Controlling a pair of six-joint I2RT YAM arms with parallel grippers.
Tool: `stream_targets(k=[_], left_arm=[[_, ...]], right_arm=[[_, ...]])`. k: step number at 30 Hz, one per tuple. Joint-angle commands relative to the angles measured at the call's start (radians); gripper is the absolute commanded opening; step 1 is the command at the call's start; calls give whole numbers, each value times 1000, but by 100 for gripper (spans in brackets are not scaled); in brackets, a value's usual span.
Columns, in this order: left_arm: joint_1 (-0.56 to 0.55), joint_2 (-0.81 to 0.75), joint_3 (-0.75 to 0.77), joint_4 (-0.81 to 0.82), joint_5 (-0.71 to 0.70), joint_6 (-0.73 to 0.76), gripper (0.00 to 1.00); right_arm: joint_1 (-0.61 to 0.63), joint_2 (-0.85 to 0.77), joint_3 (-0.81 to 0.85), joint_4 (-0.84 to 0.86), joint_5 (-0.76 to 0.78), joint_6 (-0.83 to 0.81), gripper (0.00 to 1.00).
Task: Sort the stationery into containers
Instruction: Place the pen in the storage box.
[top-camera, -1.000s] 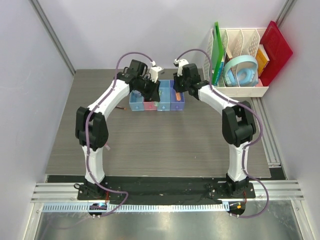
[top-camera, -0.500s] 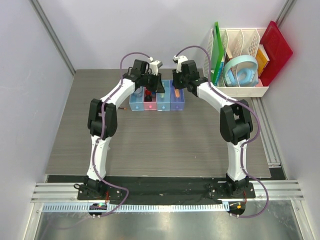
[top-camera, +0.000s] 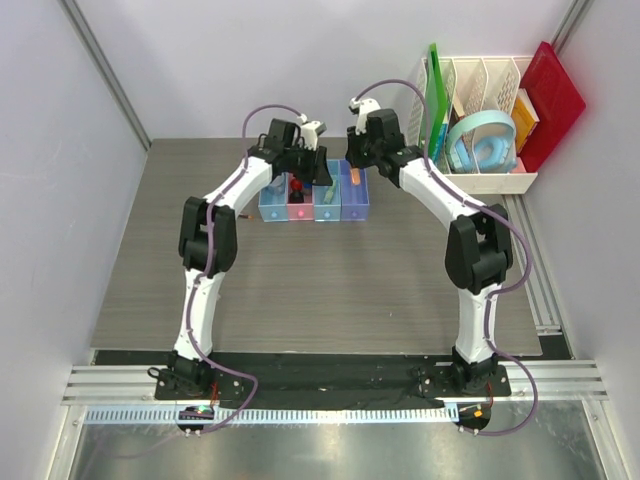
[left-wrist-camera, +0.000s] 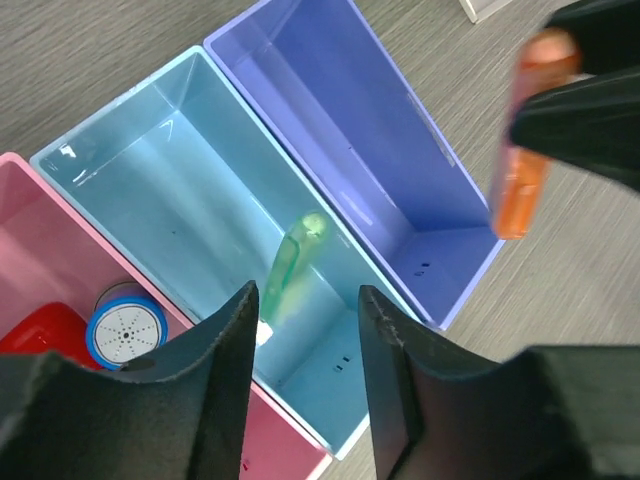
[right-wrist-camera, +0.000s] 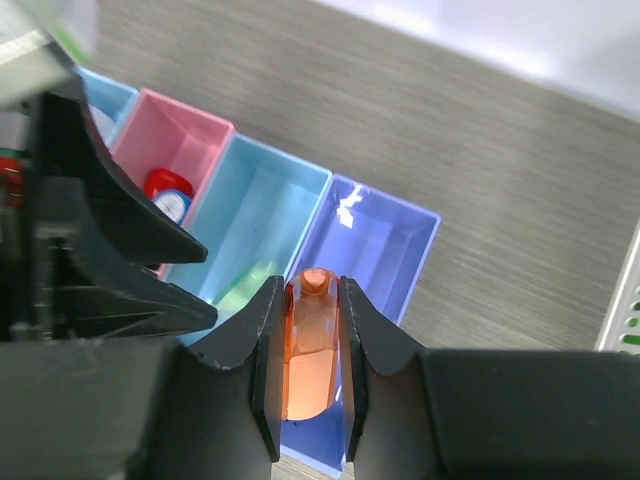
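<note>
The containers (top-camera: 315, 205) are four joined bins at the table's far middle. My left gripper (left-wrist-camera: 305, 293) hangs open over the second light-blue bin (left-wrist-camera: 170, 170), where a light green marker (left-wrist-camera: 290, 265) leans on the wall, free of the fingers. The pink bin (left-wrist-camera: 40, 240) holds a red piece (left-wrist-camera: 40, 330) and a blue-capped piece (left-wrist-camera: 125, 335). My right gripper (right-wrist-camera: 308, 285) is shut on an orange marker (right-wrist-camera: 312, 340), held upright above the purple-blue bin (right-wrist-camera: 385, 250), which has nothing in it.
A large white slotted rack (top-camera: 480, 180) with green and red boards and a light-blue ring stands at the back right. A thin dark item (top-camera: 241, 214) lies on the table left of the bins. Both grippers (top-camera: 318, 172) (top-camera: 357, 165) crowd close together over the bins.
The left arm folded its elbow inward and settled over the bins, and its jaws have spread apart. The right gripper shifted slightly back and up with the orange marker.
</note>
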Motion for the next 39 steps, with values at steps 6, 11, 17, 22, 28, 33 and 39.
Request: stream_targets(k=[6,11,17,22,28,33,39], left_arm=[[52,-98,-43,50,26,-40,62],[119,-283,-150,50,67,-37,63],[182,-528,-305,-120,-45,211,65],[231,-662,-499,-189,-149,325,68],[253,-716,-653,-278,-256,354,68],[253,-707,-721,-338,-354,349,68],[254,-699,-751,-332,-410,352,70]], right_arm=[[2,-59,74,17,8,41,16],[3,-6,97,17,-38,61,16],[3,47,126,29,-144,111,16],[5,78,137,49,-233,141,16],[4,149,172,75,-308,191,16],[3,214,217,78,-336,213,17],[3,239,226,74,-324,196,25]])
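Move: The left hand, just off the green bottle, has the pen on the open table about 34 cm to its left, 24 cm back and 11 cm down; a second pen lies some 26 cm left and 5 cm back, the clear jar 15 cm left and 4 cm ahead. The right hand's goal, the third compartment (light blue), is about 8 cm left, 2 cm ahead and 14 cm below, with the green bottle inside; the purple compartment lies underneath, 2 cm ahead. The right hand keeps its pinch on the orange bottle, lifts about 3 cm while the left gripper clears out, then swings some 7 cm left and sinks to 5 cm below its start over the light-blue compartment, tipping its fingers down. The left hand opens wider, arcs up and left over the box, then back and down towards the farther pen, 23 cm left and 16 cm back in all, fingers turning steeply down. ##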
